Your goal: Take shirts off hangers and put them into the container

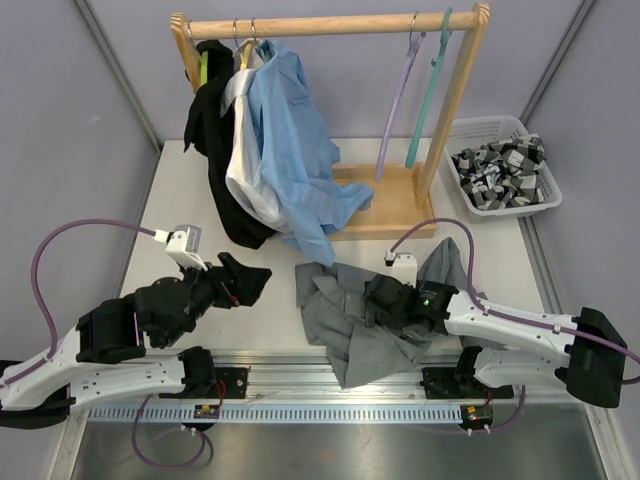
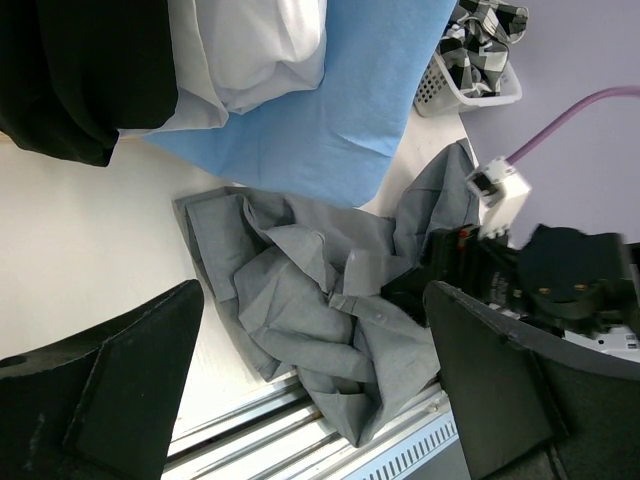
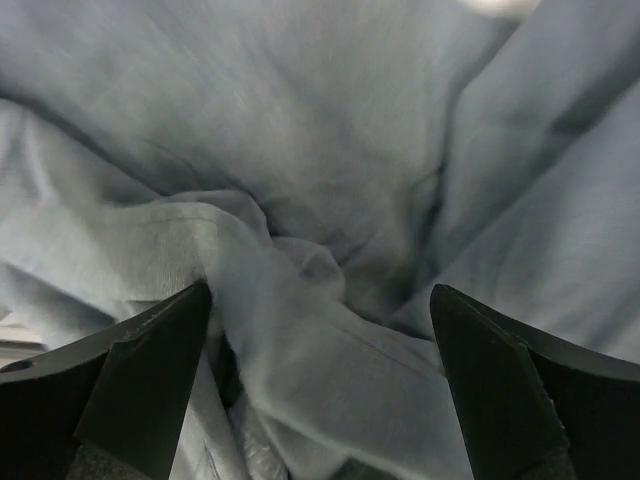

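A crumpled grey shirt [image 1: 335,315] lies on the table's near edge, off any hanger. My right gripper [image 1: 372,300] is pushed down into it, jaws wide open, with a ridge of grey cloth [image 3: 300,300] between the fingertips [image 3: 160,360]. My left gripper [image 1: 250,280] hovers open to the left of the shirt, which fills the right wrist view [image 2: 300,290]. Light blue [image 1: 295,150], white [image 1: 245,170] and black [image 1: 212,140] shirts hang on the rail. Lilac [image 1: 395,110] and teal [image 1: 428,100] hangers hang bare. The white container [image 1: 480,128] holds a checked shirt [image 1: 500,170].
The wooden rack [image 1: 330,24] stands mid-table, its base [image 1: 390,205] just behind the grey shirt. The metal mounting rail [image 1: 330,385] runs along the near edge, with the shirt's hem draped over it. A purple cable [image 1: 455,235] loops above my right wrist.
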Available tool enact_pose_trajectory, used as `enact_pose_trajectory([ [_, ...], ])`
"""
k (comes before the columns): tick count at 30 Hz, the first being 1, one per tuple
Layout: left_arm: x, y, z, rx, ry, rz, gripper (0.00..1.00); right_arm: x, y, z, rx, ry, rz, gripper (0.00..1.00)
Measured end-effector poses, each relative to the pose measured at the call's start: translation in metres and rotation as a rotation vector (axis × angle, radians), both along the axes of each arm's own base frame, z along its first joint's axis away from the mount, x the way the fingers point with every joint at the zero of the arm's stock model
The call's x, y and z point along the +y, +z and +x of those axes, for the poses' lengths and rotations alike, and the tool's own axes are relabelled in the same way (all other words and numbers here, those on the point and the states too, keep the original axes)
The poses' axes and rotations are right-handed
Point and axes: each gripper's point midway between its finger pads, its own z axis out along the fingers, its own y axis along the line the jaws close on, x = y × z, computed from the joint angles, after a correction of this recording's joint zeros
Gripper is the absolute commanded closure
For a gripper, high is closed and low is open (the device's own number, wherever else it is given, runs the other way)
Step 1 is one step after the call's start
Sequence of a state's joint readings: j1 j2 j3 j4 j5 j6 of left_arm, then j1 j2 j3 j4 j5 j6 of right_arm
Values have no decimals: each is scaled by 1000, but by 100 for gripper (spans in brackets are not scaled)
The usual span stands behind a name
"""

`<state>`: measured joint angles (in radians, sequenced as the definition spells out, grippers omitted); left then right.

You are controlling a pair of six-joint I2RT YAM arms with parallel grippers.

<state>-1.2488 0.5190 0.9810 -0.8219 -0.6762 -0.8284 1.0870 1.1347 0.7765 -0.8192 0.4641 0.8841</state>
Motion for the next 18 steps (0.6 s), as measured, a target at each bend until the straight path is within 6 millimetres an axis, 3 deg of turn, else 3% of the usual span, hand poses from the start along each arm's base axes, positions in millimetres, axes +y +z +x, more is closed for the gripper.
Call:
enact_pose_trajectory([
  [5, 0, 0, 0, 3, 0, -3, 5, 3, -51, -24, 137, -44, 83, 1],
  [10, 0, 0, 0, 4, 2, -5, 4, 14, -59, -32, 189, -54, 153, 1],
  [12, -1, -1, 0, 5, 2, -2, 4, 17, -62, -34, 200, -63, 178, 7],
  [15, -3, -3, 1, 9, 2, 9, 4, 20, -68, -34, 210, -81, 189, 48],
  [16, -4, -3, 1, 10, 1, 12, 4, 22, -70, -33, 211, -89, 192, 85],
  [17, -4, -3, 1, 10, 2, 13, 4, 25, -72, -31, 212, -97, 198, 100],
  [18, -4, -3, 1, 11, 1, 13, 4, 27, -75, -30, 214, -116, 204, 100],
])
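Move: The crumpled grey shirt lies spread under the right hand, its middle about 8 cm below, 2 cm back and 1 cm to the left. The rack's wooden base is some 22 cm ahead and 1 cm to the right, about 7 cm lower; the blue shirt's lower end hangs about 13 cm ahead and 10 cm left. From the left hand, the grey shirt is roughly 21 cm right, 2 cm back and 28 cm below. The right hand sinks about 8 cm, easing back and left, and its fingers close on the grey shirt. ##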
